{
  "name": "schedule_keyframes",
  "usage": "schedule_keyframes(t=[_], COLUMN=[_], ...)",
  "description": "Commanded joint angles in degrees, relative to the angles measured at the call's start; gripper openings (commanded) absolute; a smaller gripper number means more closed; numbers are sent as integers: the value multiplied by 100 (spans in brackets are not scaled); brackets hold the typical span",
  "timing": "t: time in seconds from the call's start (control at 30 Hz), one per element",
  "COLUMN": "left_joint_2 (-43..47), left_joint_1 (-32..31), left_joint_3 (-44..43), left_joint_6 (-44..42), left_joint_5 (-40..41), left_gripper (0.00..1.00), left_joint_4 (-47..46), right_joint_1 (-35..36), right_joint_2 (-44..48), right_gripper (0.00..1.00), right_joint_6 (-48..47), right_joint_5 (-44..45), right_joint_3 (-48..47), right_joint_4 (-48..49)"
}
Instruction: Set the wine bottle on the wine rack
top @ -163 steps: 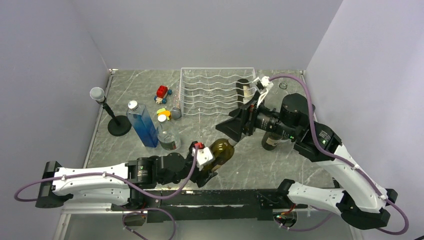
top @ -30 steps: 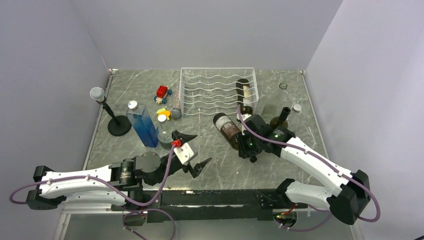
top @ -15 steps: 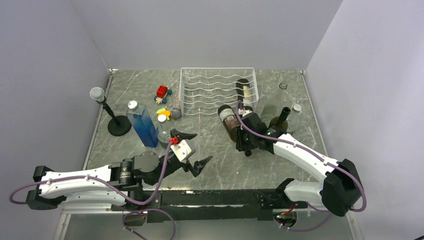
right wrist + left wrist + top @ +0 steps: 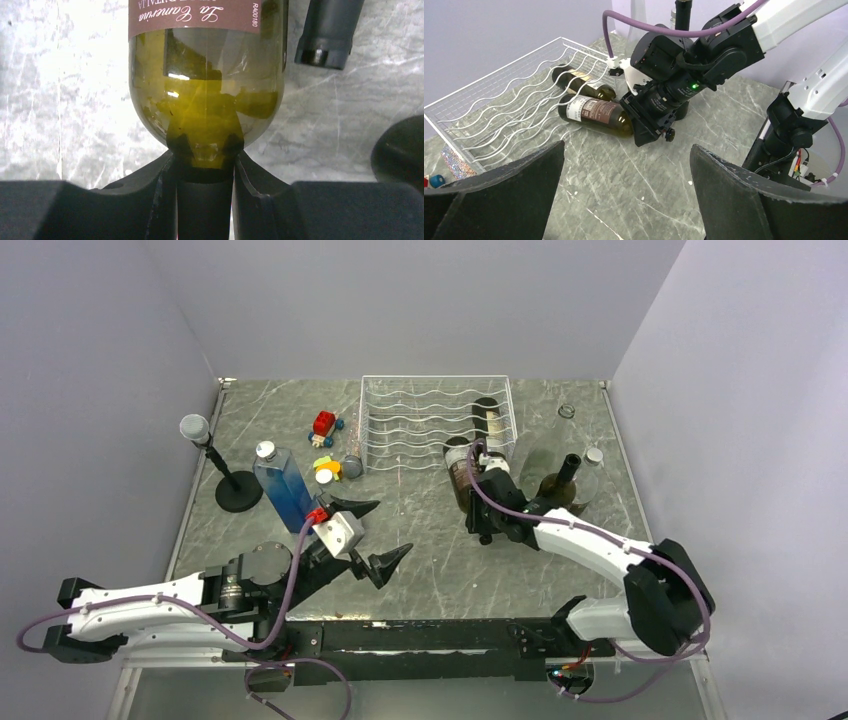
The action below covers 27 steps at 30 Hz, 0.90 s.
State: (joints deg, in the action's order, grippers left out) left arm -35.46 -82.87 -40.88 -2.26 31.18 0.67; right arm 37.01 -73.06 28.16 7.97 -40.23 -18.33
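Note:
The wine bottle (image 4: 460, 468) is green glass with a maroon label and lies on its side, its base at the front edge of the wine rack (image 4: 420, 420). My right gripper (image 4: 475, 498) is shut on its neck. The right wrist view has the bottle (image 4: 205, 75) straight ahead, its neck between the fingers (image 4: 165, 175) of that gripper (image 4: 205, 162). A second dark bottle (image 4: 490, 423) lies in the rack's right groove. In the left wrist view the wine bottle (image 4: 596, 112) sits beside the white rack (image 4: 509, 102). My left gripper (image 4: 368, 533) hangs open over bare table (image 4: 626, 150).
An upright dark bottle (image 4: 560, 483) stands right of my right arm, a clear capped bottle (image 4: 593, 462) behind it. Left of the rack are a blue bottle (image 4: 285, 490), a clear plastic bottle (image 4: 325, 488), small toys (image 4: 323, 425) and a microphone stand (image 4: 225, 475).
My right gripper has carried the wine bottle down and turned it so its base meets the rack's front edge. My open left gripper has drawn back to the left.

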Motion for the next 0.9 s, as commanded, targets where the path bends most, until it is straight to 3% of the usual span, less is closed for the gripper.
schedule_keyframes(t=[0.0, 0.37, 0.87], left_joint_2=[-76, -101, -114], left_joint_1=[-16, -16, -15], left_joint_3=[-147, -168, -218], left_joint_6=[46, 138, 183], left_joint_5=[92, 89, 33], left_gripper=[99, 99, 99], left_joint_4=[-141, -75, 123], right_joint_1=[-28, -45, -271], right_joint_2=[-193, -1308, -2616], right_gripper=[0, 0, 0], right_joint_6=[338, 278, 154], right_joint_5=[571, 956, 967], right_joint_3=[-28, -591, -1789], right_joint_4=[2201, 3271, 3267])
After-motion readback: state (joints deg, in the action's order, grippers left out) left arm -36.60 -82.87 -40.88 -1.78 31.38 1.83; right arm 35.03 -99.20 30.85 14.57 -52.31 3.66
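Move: My right hand already holds the wine bottle by the neck, base pointing outward. The open slot on the wine rack lies about 23 cm ahead, 6 cm left and 3 cm lower. The racked bottle fills the next slot, some 23 cm ahead, 4 cm right and slightly below me. A standing bottle rises 17 cm to my right and 2 cm ahead. The same slot is roughly 38 cm ahead, 14 cm right and 27 cm below my left hand. I slide the bottle base first deeper into the rack with my right hand, under its upper wavy wires and beside the racked bottle. I reach about 12 cm forward and 5 cm left, sinking slightly in the first half, then running nearly level. My wrist turns clockwise and tips up, each by just under 10 degrees; my fingers keep their pinch on the neck. ##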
